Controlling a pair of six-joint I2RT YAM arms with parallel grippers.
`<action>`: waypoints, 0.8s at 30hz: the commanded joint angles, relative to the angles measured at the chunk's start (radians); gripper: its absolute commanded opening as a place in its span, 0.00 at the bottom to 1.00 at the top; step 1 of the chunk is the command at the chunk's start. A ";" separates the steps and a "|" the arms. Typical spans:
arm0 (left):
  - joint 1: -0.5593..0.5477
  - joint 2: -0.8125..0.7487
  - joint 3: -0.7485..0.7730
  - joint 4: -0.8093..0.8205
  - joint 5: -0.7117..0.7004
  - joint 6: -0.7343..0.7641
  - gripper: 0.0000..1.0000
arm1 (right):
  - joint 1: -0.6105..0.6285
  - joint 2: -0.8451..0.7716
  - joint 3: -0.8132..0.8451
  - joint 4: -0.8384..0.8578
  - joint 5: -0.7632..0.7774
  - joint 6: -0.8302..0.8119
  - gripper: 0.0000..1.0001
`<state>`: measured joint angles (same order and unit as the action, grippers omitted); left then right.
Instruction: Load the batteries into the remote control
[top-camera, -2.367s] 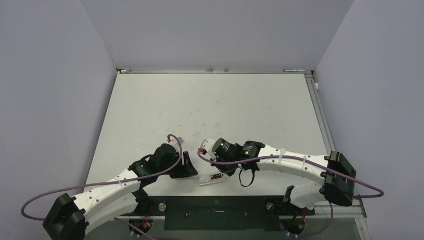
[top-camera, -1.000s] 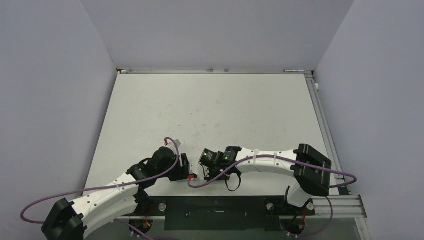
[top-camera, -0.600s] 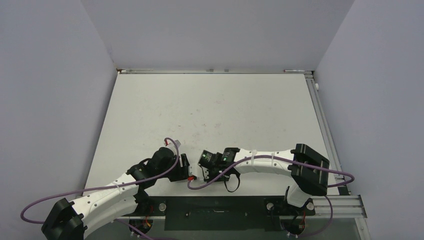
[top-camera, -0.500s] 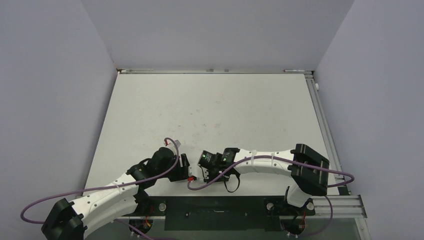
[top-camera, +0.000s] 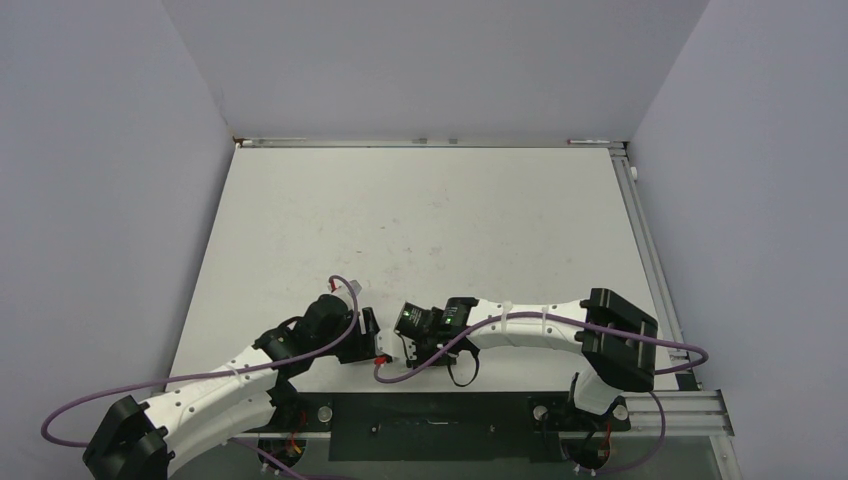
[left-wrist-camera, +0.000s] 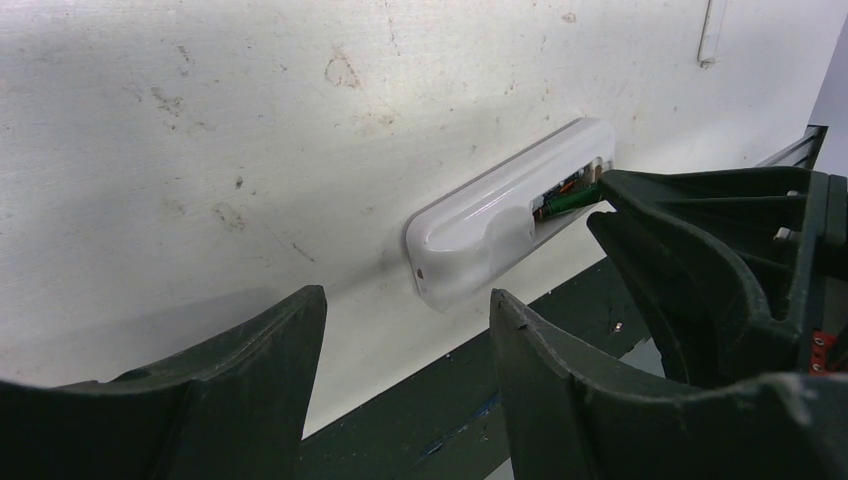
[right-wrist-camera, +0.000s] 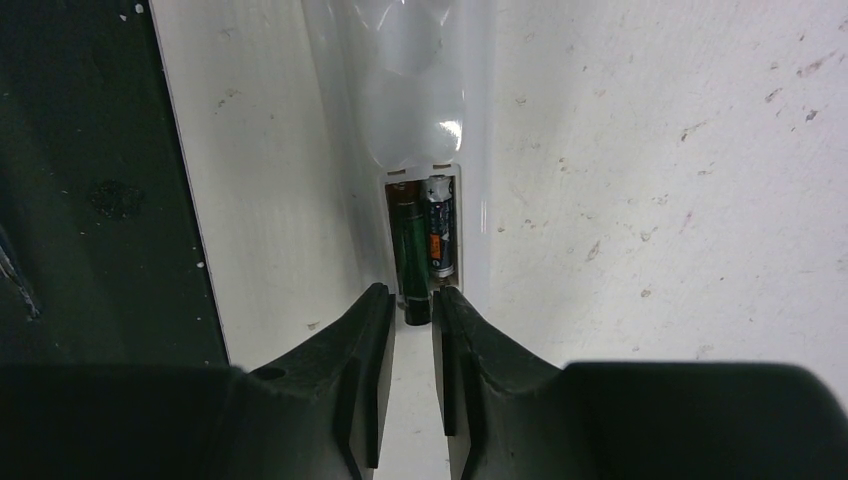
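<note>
The white remote control (left-wrist-camera: 500, 215) lies back up near the table's front edge, its battery bay uncovered (right-wrist-camera: 425, 90). One of the batteries (right-wrist-camera: 439, 235), with an orange and blue label, lies flat in the bay. A dark green one (right-wrist-camera: 408, 255) lies beside it, its dark end poking out past the remote's end (left-wrist-camera: 568, 198). My right gripper (right-wrist-camera: 410, 295) is narrowly open, its fingertips on either side of that protruding end. My left gripper (left-wrist-camera: 408, 300) stands open and holds nothing, just short of the remote's other end. From above, both grippers (top-camera: 372, 340) (top-camera: 405, 345) cover the remote.
A dark mounting plate (top-camera: 430, 425) runs along the table's front edge, right beside the remote (right-wrist-camera: 90, 180). The white table (top-camera: 430, 220) stretches back to grey walls. A metal rail (top-camera: 640, 230) lines its right side.
My right gripper's jaws have parted slightly around the green battery's end. Since the earliest frame the right arm has dropped low and left to the remote; the left arm edged away.
</note>
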<state>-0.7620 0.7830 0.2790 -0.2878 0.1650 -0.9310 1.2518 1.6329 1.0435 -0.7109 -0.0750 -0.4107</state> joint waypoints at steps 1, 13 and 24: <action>0.006 0.005 0.000 0.045 0.002 0.011 0.58 | 0.011 -0.009 0.044 0.028 0.026 -0.003 0.22; 0.006 0.026 0.010 0.061 0.023 0.015 0.59 | 0.002 -0.153 0.012 0.080 0.212 0.239 0.24; 0.004 0.078 0.003 0.106 0.049 0.009 0.59 | -0.026 -0.317 -0.089 0.157 0.328 0.695 0.23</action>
<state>-0.7620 0.8524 0.2790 -0.2451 0.1936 -0.9306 1.2407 1.3556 0.9791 -0.5972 0.1814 0.0589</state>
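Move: The green battery, its outer end still between or just under the right fingertips, has its middle about 2 cm left of the right hand point, level with it fore and aft and some 1 cm below. The second, silver-and-black battery lies 1 cm farther out and 3 cm left; the remote's middle is roughly 6 cm left, 2 cm down. From the left hand, the green battery is about 9 cm right, 1 cm back and 2 cm lower. Upward and a little forward, the right hand pulls away from the green battery's end, easing forward first and then climbing quickly, about 7 cm up and 3 cm out. On the way it swings round some 30 degrees clockwise while its fingertips tilt more to the left; the fingers stay slightly open and empty. ##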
